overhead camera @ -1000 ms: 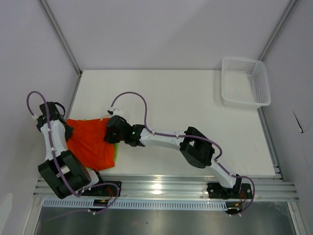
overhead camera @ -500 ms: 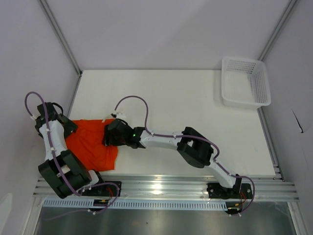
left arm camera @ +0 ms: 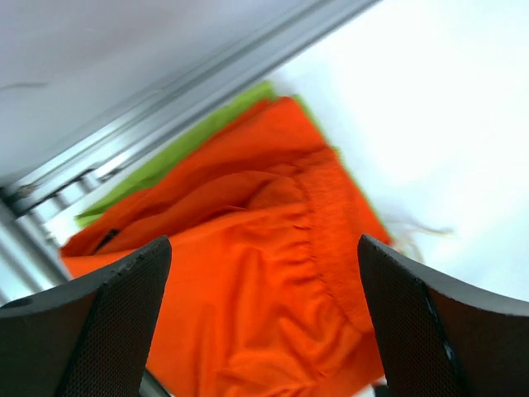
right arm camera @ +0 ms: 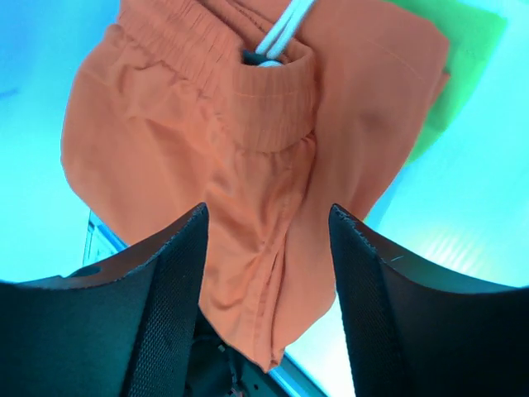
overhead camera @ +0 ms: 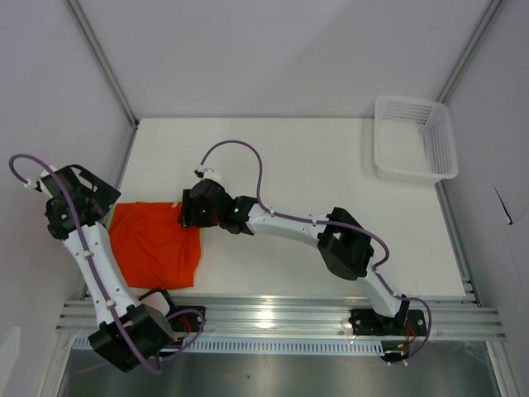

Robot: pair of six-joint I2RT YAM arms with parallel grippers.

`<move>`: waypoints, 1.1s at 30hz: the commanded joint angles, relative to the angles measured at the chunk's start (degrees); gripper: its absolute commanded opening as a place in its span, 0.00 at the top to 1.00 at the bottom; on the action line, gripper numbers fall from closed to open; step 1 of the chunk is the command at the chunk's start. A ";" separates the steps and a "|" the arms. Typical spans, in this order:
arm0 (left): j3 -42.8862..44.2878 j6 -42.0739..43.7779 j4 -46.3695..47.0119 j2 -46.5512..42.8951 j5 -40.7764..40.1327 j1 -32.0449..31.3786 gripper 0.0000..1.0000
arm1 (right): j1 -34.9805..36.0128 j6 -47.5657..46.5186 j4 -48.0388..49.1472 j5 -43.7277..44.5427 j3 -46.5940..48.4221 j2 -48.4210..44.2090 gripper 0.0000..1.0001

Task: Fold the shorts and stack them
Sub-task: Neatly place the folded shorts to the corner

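Observation:
The orange-red shorts (overhead camera: 154, 245) lie folded flat near the table's front-left corner, on top of the lime green shorts (left arm camera: 192, 142), which show only as a strip along their edge. The green pair (right arm camera: 463, 45) also peeks out in the right wrist view, next to white drawstrings (right arm camera: 281, 33) at the orange waistband. My left gripper (overhead camera: 97, 197) hangs open above the left edge of the orange shorts (left arm camera: 264, 273), holding nothing. My right gripper (overhead camera: 188, 215) stands open over their far right corner, and the cloth (right arm camera: 248, 165) lies free below its fingers (right arm camera: 165, 306).
A white mesh basket (overhead camera: 411, 174) stands at the table's far right corner. A metal frame rail (overhead camera: 273, 313) runs along the near edge, just in front of the shorts. Grey walls close in the left and right sides.
Both grippers have opened and let go of the orange shorts, which now lie flat. The left arm has lifted and drawn back to the left; the right gripper has shifted slightly farther.

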 commanded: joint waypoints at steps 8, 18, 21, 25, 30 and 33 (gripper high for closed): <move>-1.31 -3.25 3.81 -2.85 25.90 0.33 0.16 | -1.37 -0.10 6.85 -16.60 6.38 0.58 0.70; -15.55 -10.45 18.20 5.33 33.75 0.68 0.34 | -6.39 13.78 31.20 -35.08 3.12 12.27 0.82; -19.77 -14.50 24.35 7.08 34.36 1.12 0.35 | -8.06 18.19 34.20 -36.58 3.03 17.02 0.83; -22.32 -17.22 28.94 10.95 31.55 2.52 0.36 | -9.46 19.16 33.32 -34.39 0.93 19.40 0.82; -26.36 -20.13 36.25 16.65 33.39 4.19 0.36 | -10.17 18.38 30.17 -32.19 0.48 19.49 0.82; -27.77 -21.62 41.51 19.38 36.02 4.63 0.34 | -10.08 17.23 28.76 -31.75 0.92 18.79 0.81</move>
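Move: The left gripper is over the left part of the red shorts; the left part of their waistband lies about 8 cm ahead, 6 cm to its right and 17 cm below. The drawstring is some 12 cm ahead and 15 cm right, the green shorts' far left corner 8 cm ahead and 5 cm left, both about that low. From the right gripper, the waistband's right part is roughly 4 cm ahead, 4 cm left and 7 cm below. Arc the left gripper slightly up, forward and right, then bring it down about 18 cm onto the waistband's left part, rolling its fingers some 40 degrees from pointing out left to pointing forward and down, and narrowing them partway. Lift the right gripper 6 cm, carrying it left while nearly shutting its fingers, then lower it about 12 cm, tips tilting steeper, to rest on the waistband's right part. ##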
